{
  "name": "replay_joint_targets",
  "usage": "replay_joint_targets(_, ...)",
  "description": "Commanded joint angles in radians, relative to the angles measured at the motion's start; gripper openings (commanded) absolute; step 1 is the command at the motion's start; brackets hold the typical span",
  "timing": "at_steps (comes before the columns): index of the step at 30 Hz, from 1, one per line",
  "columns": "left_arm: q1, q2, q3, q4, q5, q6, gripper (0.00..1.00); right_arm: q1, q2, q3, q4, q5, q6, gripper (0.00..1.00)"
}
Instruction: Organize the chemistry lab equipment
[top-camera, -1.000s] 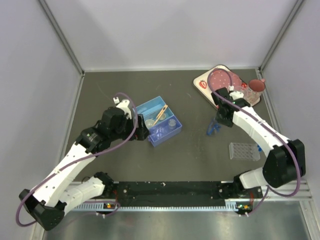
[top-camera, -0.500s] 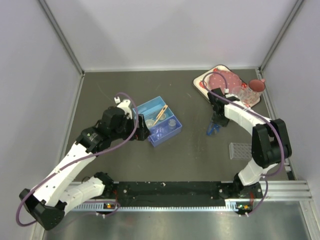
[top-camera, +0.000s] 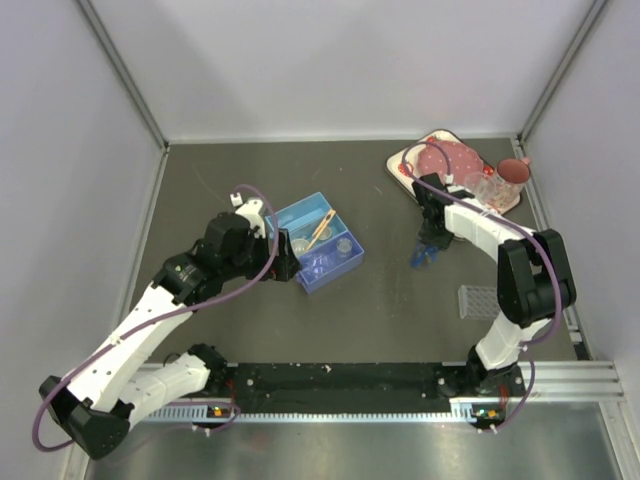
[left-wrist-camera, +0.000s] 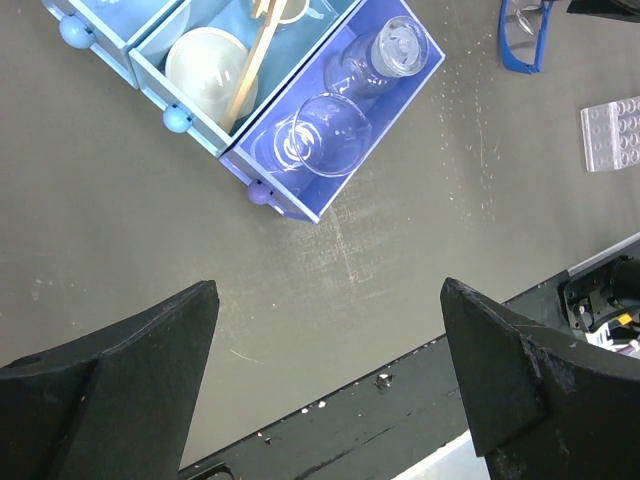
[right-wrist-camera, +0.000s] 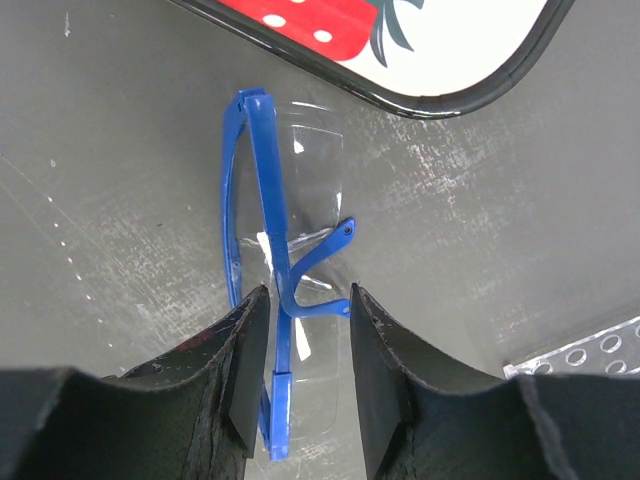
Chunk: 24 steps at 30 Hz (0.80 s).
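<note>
Blue-framed clear safety glasses (right-wrist-camera: 255, 180) lie on the dark table below the strawberry tray. My right gripper (right-wrist-camera: 305, 300) is down over them, its two fingers pressed in on either side of the folded blue temple and nose piece. From above, this gripper (top-camera: 428, 250) sits right on the glasses (top-camera: 424, 260). My left gripper (left-wrist-camera: 328, 300) hangs wide open and holds nothing, just near of the blue drawer box (top-camera: 318, 240). The box holds a clear round dish (left-wrist-camera: 325, 145), a clear stoppered bottle (left-wrist-camera: 395, 50), a white dish (left-wrist-camera: 208, 68) and tan wooden tongs (left-wrist-camera: 250, 70).
A clear rectangular well rack (top-camera: 488, 300) lies at the right front. The white strawberry-print tray (top-camera: 408, 165) with a pink plate (top-camera: 445, 160) and glasses stands at the back right. Grey walls close in the table on three sides.
The right arm's elbow has swung in from the far right toward the tray, and its jaws have narrowed a little around the safety glasses. The left arm has not moved.
</note>
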Motion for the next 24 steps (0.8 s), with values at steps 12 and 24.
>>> replay_joint_targets(12, 0.003, -0.001, 0.034, 0.041, -0.001, 0.012, 0.98, -0.01, 0.053, 0.051, 0.045, 0.016, 0.002, 0.27)
replay_joint_targets(24, 0.003, -0.008, 0.036, 0.037, 0.002, 0.009, 0.98, -0.01, 0.035, 0.054, 0.049, 0.01, -0.007, 0.0)
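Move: The blue goggles lie almost under the right fingers, middle about 2 cm below the hand, 1 cm back and 1 cm left, with the narrow frame running roughly fore and aft between the open tips. The strawberry tray's middle is some 15 cm ahead and 6 cm right; the clear well plate is about 13 cm back and 14 cm right. From the idle left hand the goggles are roughly 10 cm ahead, 32 cm right and 18 cm below. The goggles' blue frame is pinched between the right fingertips: the hand sinks about 1.5 cm onto the frame while the part-open fingers close nearly shut around it, then it eases up roughly half a centimetre, having crept about 1 cm forward overall. The wrist hardly turns. ##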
